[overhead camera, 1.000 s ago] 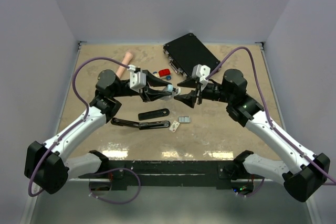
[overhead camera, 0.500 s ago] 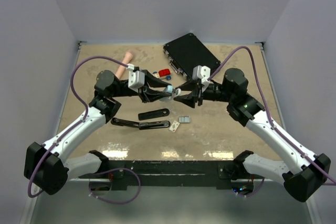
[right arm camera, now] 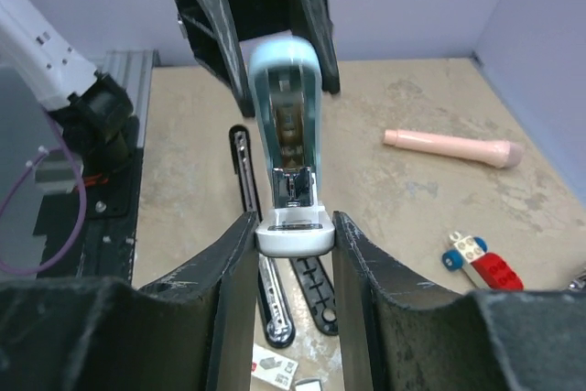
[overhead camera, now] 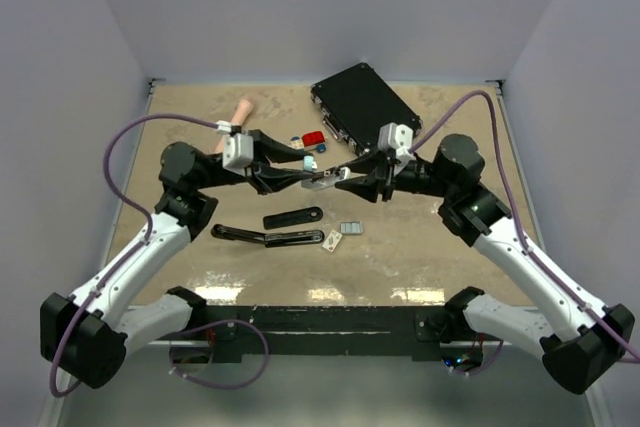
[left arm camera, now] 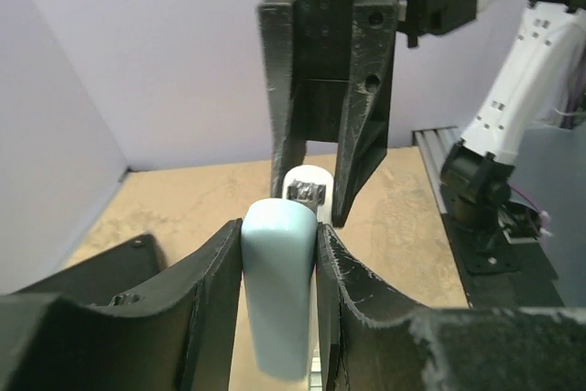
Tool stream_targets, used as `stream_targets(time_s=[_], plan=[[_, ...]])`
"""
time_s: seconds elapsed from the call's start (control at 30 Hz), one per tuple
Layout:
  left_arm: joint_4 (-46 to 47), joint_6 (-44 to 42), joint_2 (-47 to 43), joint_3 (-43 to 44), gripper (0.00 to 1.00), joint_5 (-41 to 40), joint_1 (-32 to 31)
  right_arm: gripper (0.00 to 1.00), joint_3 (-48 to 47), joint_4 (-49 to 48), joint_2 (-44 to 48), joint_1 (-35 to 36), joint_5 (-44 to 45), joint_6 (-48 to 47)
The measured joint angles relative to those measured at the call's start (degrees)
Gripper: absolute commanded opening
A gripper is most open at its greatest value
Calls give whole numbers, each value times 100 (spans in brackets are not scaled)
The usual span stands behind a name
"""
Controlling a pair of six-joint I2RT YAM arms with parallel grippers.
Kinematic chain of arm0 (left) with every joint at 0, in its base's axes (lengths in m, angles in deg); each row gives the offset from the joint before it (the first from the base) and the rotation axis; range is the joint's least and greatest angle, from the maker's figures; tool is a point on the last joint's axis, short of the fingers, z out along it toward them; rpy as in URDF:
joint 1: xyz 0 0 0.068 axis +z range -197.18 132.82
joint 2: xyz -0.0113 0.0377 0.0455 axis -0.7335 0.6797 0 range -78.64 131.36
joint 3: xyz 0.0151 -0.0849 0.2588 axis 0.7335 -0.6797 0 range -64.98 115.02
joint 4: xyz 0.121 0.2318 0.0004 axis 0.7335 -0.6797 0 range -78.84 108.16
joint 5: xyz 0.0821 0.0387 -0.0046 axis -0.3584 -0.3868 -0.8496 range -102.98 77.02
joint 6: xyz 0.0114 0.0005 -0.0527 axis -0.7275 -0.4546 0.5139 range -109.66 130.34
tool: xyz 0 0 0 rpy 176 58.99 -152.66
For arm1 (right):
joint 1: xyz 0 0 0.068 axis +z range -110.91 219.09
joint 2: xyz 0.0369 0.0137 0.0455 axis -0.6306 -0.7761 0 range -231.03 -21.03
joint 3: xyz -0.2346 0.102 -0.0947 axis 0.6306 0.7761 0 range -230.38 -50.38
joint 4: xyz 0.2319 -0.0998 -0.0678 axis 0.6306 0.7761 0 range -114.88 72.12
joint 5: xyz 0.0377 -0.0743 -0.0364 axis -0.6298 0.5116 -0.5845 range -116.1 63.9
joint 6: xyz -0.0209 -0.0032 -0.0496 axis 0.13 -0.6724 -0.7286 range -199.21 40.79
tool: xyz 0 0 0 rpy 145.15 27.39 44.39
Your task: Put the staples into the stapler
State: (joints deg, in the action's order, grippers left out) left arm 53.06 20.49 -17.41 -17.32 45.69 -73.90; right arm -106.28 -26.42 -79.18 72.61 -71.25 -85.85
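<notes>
A pale blue stapler point(overhead camera: 322, 178) hangs in the air between the two arms, above the middle of the table. My left gripper point(left arm camera: 279, 254) is shut on its rounded blue end point(left arm camera: 277, 290). My right gripper point(right arm camera: 293, 237) faces it from the other side, both fingers pressed against the stapler's white end point(right arm camera: 293, 235); the metal magazine point(right arm camera: 293, 180) shows above it. The staples point(overhead camera: 350, 228), a small silvery-grey strip, lie on the table below, next to a tiny white box point(overhead camera: 333, 240).
A black opened stapler point(overhead camera: 270, 237) and a black bar point(overhead camera: 293, 218) lie near the staples. At the back are a black case point(overhead camera: 362, 105), a pink cylinder point(overhead camera: 238, 115) and red and blue toy bricks point(overhead camera: 313, 139).
My right gripper has risen a little and narrowed its jaws onto the stapler's white end. The left arm has drawn back slightly to the left, still holding the stapler.
</notes>
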Motion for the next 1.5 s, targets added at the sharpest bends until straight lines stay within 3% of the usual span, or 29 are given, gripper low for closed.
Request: stream_targets(time_s=[0.23,0.6,0.8,0.97,1.2,1.5], plan=[[494,857,-767,-234,0,-490,728,0,531,-1279,826,-433,138,841],[1471,2830,-1672,-1635,0,-2691,848,0,741,-3051,1213,-437,1200,2221],[1753,3753,-1493,-2258,0,-3637,1025,0,708,-3932,1355,-503,1403,2522],[1746,3764,-1403,-2234,0,-3681,1023,0,459,-3560,1080,-503,1351,2409],[968,2500,-1014,-1585,0,-3591,1021,0,256,-1886,627,-503,1534,1827],[1215,1600,479,-1563,0,-2887,1021,0,470,-874,415,-503,1738,1355]])
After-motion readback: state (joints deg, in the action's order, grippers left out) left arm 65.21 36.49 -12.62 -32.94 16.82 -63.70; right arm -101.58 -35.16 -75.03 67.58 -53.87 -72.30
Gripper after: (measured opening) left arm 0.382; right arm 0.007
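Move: Both hands hold the opened stapler between them, high over the table. From the left hand, the stapler's base end in the other fingers lies about 9 cm to the right, nearly level; from the right hand, the cover end lies some 9 cm left and slightly higher. Roughly 30 cm below the right hand, the grey staples sit about 2 cm right and 1 cm ahead, the white box 3 cm left and 2 back. The toy truck is 25 cm ahead of the left hand, about 30 below. Still gripping the two ends of the stapler, the hands draw apart, the left going some 8 cm left and first rising, the right climbing about 12 cm and backing off some 5 cm to its right with its fingers tipping up, until the right comes off the base end and its fingers shut empty. The left keeps its grip on the cover end and swings about 35 degrees counter-clockwise, then carries the stapler forward towards the toy truck and down, while the right, after topping out near 16 cm, sinks most of the way back and edges forward with its fingers levelling out. ##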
